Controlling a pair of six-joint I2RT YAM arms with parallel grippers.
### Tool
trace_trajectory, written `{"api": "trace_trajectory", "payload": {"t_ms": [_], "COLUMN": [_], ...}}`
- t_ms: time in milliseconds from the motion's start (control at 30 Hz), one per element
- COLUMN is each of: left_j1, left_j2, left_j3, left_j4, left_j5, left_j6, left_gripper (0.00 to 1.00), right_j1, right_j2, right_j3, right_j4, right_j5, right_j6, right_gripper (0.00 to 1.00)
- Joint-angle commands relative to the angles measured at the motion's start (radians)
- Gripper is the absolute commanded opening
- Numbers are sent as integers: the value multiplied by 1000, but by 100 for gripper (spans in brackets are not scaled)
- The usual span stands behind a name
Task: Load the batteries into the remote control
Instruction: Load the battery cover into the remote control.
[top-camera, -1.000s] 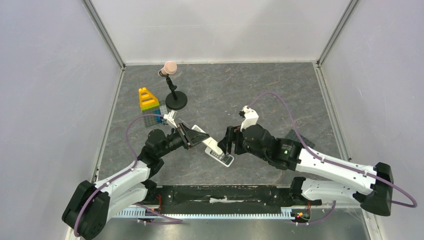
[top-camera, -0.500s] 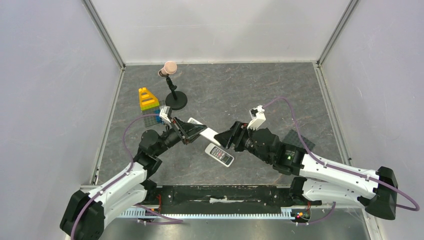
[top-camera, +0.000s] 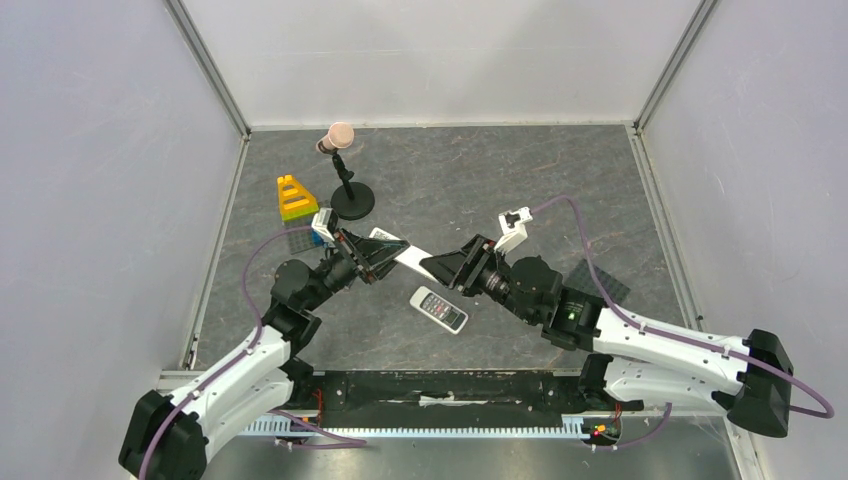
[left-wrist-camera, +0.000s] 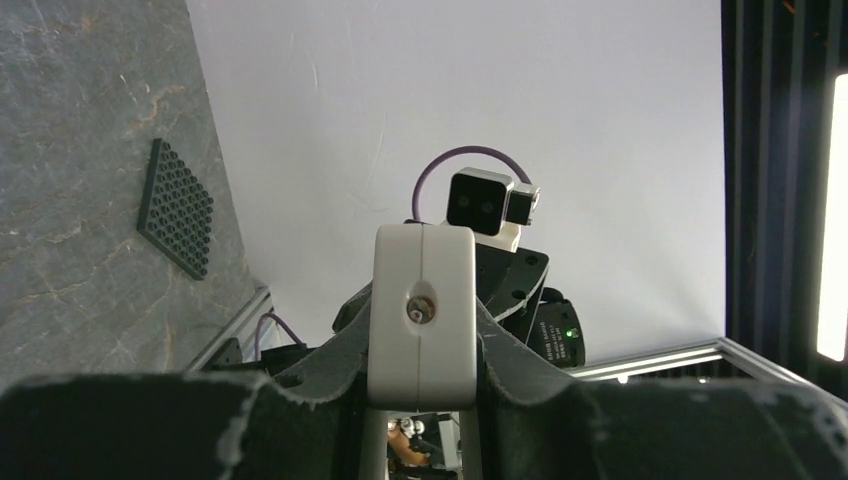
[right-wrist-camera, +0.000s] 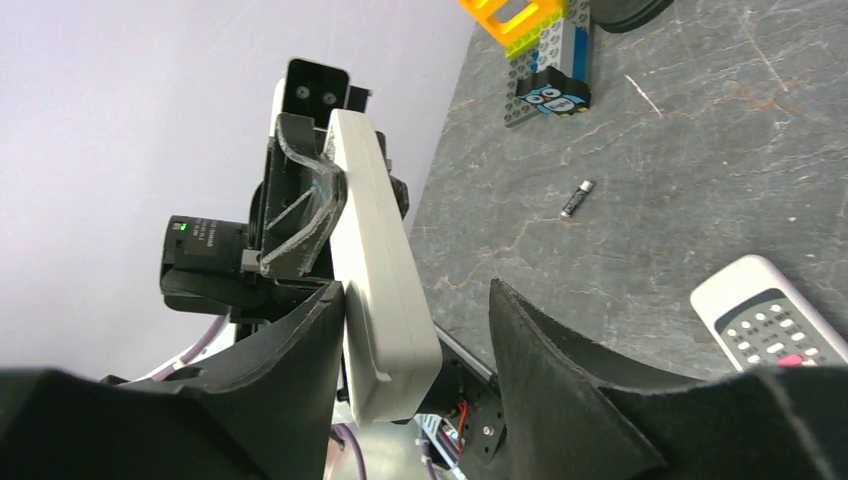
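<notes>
The remote control (top-camera: 440, 309), white with a dark grey button face and a small light display, lies face up on the table; its end also shows in the right wrist view (right-wrist-camera: 765, 315). My left gripper (top-camera: 385, 255) (left-wrist-camera: 422, 335) is shut on a longer all-white remote (top-camera: 412, 260) (left-wrist-camera: 422, 300) and holds it in the air. My right gripper (top-camera: 445, 268) (right-wrist-camera: 415, 290) is open around that remote's (right-wrist-camera: 375, 260) free end. One finger touches it and the other stands apart. One small dark battery (right-wrist-camera: 577, 199) lies on the table beyond.
A black stand with a pink ball (top-camera: 340, 135) is at the back left. Beside it a yellow and green brick stack (top-camera: 294, 198) (right-wrist-camera: 545, 60) sits on a grey baseplate. A dark studded plate (top-camera: 600, 280) (left-wrist-camera: 175, 205) lies by the right arm.
The left gripper lifted the white remote up and back, away from the remote control on the table. The right gripper swung round to the raised remote's free end, its jaws narrowing.
</notes>
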Motion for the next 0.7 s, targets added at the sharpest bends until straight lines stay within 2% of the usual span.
{"api": "trace_trajectory", "payload": {"t_ms": [0, 200, 667], "left_j1": [-6, -6, -7], "left_j2": [-11, -18, -57], "left_j3": [78, 107, 119], "left_j4": [217, 216, 152], "left_j5": [-2, 6, 33], "left_j6": [-156, -170, -73], "left_gripper": [2, 2, 2], "right_j1": [-3, -3, -2], "right_j2": [30, 52, 151], "right_j3": [-55, -63, -1], "right_j4": [-18, 13, 83], "right_j5": [-3, -20, -81], "right_j6": [-5, -6, 13], "right_gripper": [52, 39, 23]}}
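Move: The remote control is in my left hand, its middle about 2 cm back and 1 cm right of that hand point. From my right hand, whose open fingers are already around its near end, the middle is about 4 cm ahead, 5 cm left and 1 cm up. Some 20 cm below, the table remote lies roughly 4 cm ahead and 2 cm right of my right hand, and a loose battery about 12 cm ahead and 19 cm left. I close my right fingers on both sides of the remote control's near end, sliding that hand some 2 cm left and 2 cm up onto it with a small roll, its left side rising. My left hand keeps its grip throughout, lifting about 1.5 cm, then easing forward and left by under 1 cm together with the right. ##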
